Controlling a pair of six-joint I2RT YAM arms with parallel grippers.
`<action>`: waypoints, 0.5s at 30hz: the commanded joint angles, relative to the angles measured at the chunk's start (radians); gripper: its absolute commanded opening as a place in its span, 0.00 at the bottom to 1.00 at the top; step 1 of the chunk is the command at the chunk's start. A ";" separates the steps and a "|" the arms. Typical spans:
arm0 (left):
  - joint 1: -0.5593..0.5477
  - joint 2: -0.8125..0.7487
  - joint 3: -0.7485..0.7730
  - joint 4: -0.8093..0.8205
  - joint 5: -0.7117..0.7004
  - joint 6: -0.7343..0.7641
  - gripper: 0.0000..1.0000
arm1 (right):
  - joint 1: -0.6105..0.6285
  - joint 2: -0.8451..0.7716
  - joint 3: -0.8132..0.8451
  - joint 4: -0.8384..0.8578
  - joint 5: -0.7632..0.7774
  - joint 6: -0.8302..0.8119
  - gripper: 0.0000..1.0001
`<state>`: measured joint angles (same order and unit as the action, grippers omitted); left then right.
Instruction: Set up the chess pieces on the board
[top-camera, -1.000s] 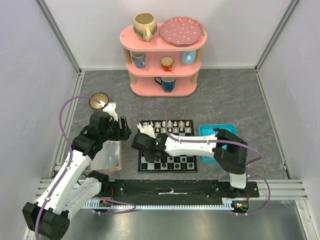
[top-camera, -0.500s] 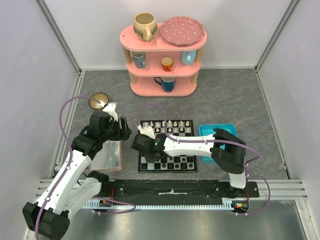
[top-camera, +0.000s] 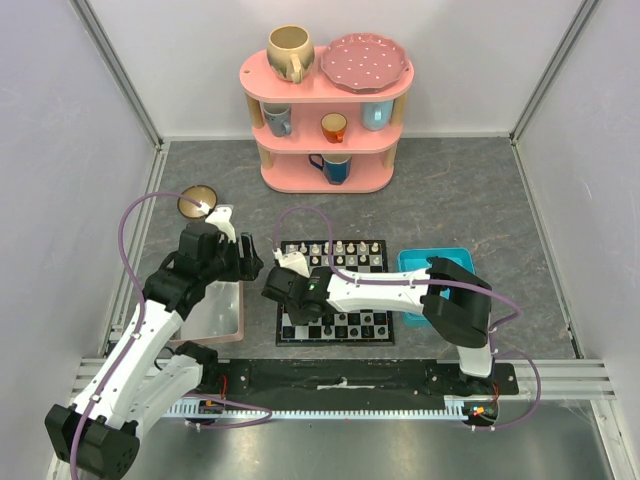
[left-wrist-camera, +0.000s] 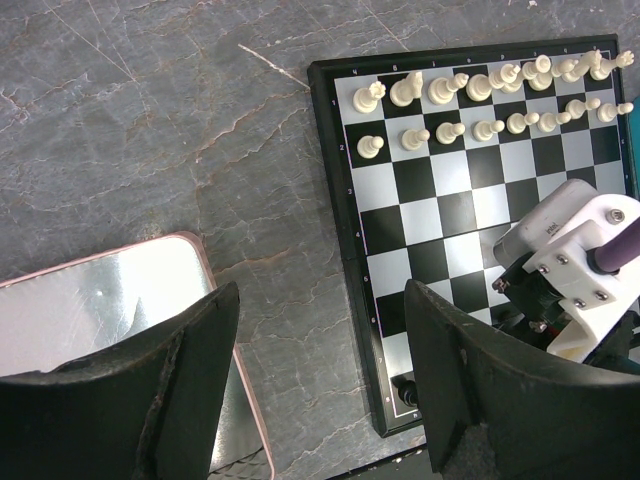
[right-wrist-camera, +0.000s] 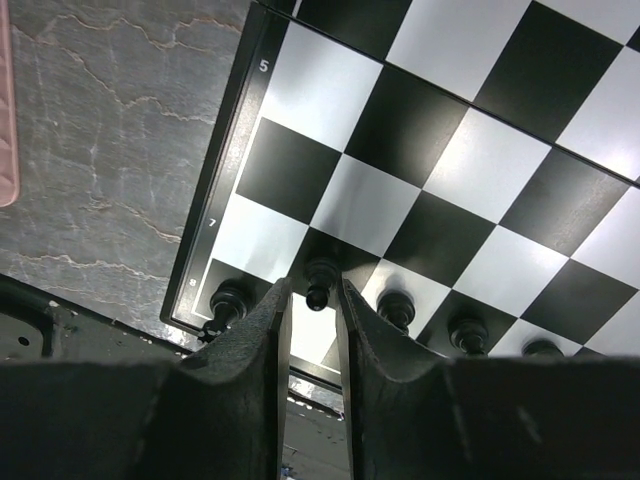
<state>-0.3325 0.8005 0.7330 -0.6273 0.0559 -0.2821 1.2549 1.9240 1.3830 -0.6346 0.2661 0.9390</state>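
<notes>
The board (top-camera: 335, 342) lies just ahead of the arm bases. Cream-white chess pieces (top-camera: 335, 250) fill its two far rows, seen close up in the left wrist view (left-wrist-camera: 480, 100). Black pieces (top-camera: 350, 322) stand along the near rows. My right gripper (top-camera: 288, 303) hangs low over the board's near left corner. In its wrist view its jaws (right-wrist-camera: 313, 288) are slightly open, and a black pawn (right-wrist-camera: 319, 283) stands on a dark square between the tips with a gap on each side. A black rook (right-wrist-camera: 228, 300) occupies the corner. My left gripper (left-wrist-camera: 320, 300) is open and holds nothing, above the table beside the board's (left-wrist-camera: 440, 215) left edge.
A pink-rimmed grey tray (top-camera: 215, 325) sits left of the board, under the left arm. A blue tray (top-camera: 420, 262) lies at the board's right. At the back, a pink shelf (top-camera: 325, 130) carries cups and a plate. A small brown bowl (top-camera: 197, 203) sits far left.
The right jaws have parted a little, leaving the black pawn standing free on its square. Neither arm has visibly shifted.
</notes>
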 joint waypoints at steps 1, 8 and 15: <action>0.000 -0.001 0.025 0.014 0.005 -0.009 0.74 | 0.005 -0.011 0.054 0.007 0.015 0.006 0.31; 0.001 -0.006 0.025 0.012 -0.001 -0.009 0.74 | -0.025 -0.100 0.036 0.001 0.054 0.014 0.33; 0.000 -0.004 0.025 0.014 0.005 -0.009 0.74 | -0.202 -0.394 -0.175 -0.017 0.160 0.037 0.36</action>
<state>-0.3325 0.8001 0.7330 -0.6273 0.0555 -0.2821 1.1767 1.7332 1.3174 -0.6331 0.3195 0.9428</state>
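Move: Near the far end of the blue tray are the last loose black pieces, roughly 26 cm to the right of my right hand, 12 cm ahead and 3 cm lower. The black pawn I just released stands between my fingertips, about 1 cm below. Another black pawn is about 3 cm to my right and level with it, and the black corner piece 3 cm back and 3 cm left. From my left hand the tray pieces lie about 35 cm right, 3 cm ahead, 13 cm down. I lift my right hand off the pawn, easing up at first and then quickly, about 5.5 cm up in all. As it clears, the hand swings forward some 3.5 cm and rightward across the board towards the blue tray, tilting about 10 degrees, with my empty fingers staying partly open. ##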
